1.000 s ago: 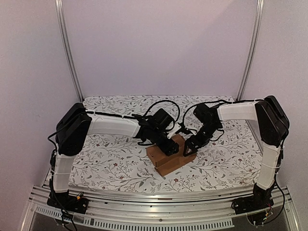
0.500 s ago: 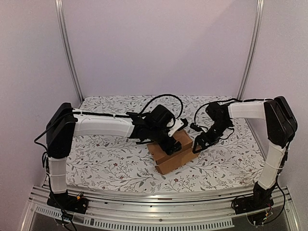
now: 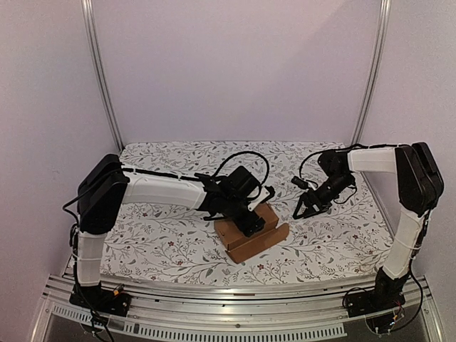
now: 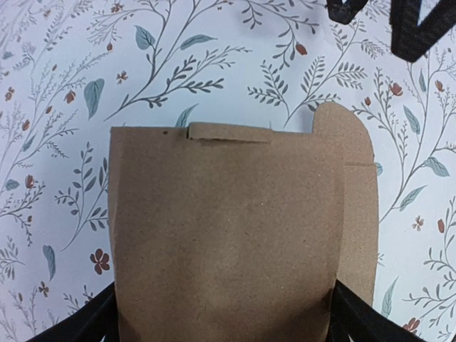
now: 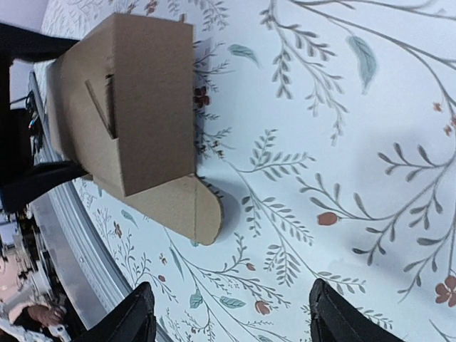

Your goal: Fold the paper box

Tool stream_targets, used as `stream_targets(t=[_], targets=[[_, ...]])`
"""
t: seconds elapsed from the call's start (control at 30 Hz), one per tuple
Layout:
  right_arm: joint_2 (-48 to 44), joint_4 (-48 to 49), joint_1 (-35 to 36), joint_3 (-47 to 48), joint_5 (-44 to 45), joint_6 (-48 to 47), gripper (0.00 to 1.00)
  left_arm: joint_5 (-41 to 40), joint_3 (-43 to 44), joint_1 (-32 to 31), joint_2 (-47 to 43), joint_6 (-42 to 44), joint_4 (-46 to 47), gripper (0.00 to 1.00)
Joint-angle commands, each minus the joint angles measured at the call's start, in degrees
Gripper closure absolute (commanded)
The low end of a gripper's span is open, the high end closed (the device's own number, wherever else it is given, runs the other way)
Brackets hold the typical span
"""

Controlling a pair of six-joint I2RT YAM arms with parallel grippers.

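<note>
The paper box (image 3: 251, 241) is a small brown cardboard box, folded up and lying on the floral cloth in the middle of the table. One flap with a rounded tab (image 5: 194, 208) sticks out flat from its front long side. My left gripper (image 3: 251, 222) is down on the box with its jaws open wide. Its fingers (image 4: 84, 326) sit just outside the two long sides of the box top (image 4: 224, 235). My right gripper (image 3: 305, 209) hovers open to the right of the box (image 5: 135, 92), well apart from it. Only cloth shows between its fingertips (image 5: 139, 317).
A floral tablecloth (image 3: 164, 235) covers the table. A metal rail (image 3: 235, 310) runs along the near edge, and two metal uprights (image 3: 100, 71) stand at the back corners against pale walls. The right gripper's black fingers (image 4: 417, 28) show at the top of the left wrist view.
My right gripper has drawn back from the box's right end toward the right. The left gripper and the box slid a little right, then back. The front flap now lies flat.
</note>
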Motion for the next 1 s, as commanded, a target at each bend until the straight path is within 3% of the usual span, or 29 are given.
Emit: stream_targets(t=[0.0, 0.17, 0.43, 0.97], targets=[[-0.34, 1.48, -0.45, -0.45, 9.16, 2.32, 0.37, -0.84, -2.44, -0.14, -1.6, -3.02, 0.61, 0.13], [3.55, 1.02, -0.34, 0.79, 11.11, 3.34, 0.44, -1.22, -7.98, -0.14, -6.08, -5.04, 6.7, 0.14], [8.21, -0.07, 2.08, 3.16, 7.67, 2.96, 0.44, -1.1, -10.37, -0.14, -7.26, -6.49, 9.86, 0.15], [7.88, -0.69, 6.17, 4.36, -1.01, 1.35, 0.43, -0.8, -10.77, -0.14, -6.96, -7.77, 11.6, 0.15]])
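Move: The rounded end tab of the box's side flap lies flat about 5 cm to my right hand's left, 3 cm back and some 4 cm below. The middle of that flap is roughly 14 cm to the left, 8 cm back and 4 cm down. The box body is about 16 cm left, 3 cm back and slightly lower. From my left hand, which already grips the box, the tab lies about 10 cm to the right, level with it, and some 4 cm lower. My right hand dips about 3 cm beside the tab while edging right and slightly forward, its fingers closing to just over half open. Then it sweeps low, some 5 cm left and a little back, so its rear finger comes against the rounded tab and pushes it up towards the box. My left hand keeps its grip on the box, shifting it slightly left and up with a small roll. ##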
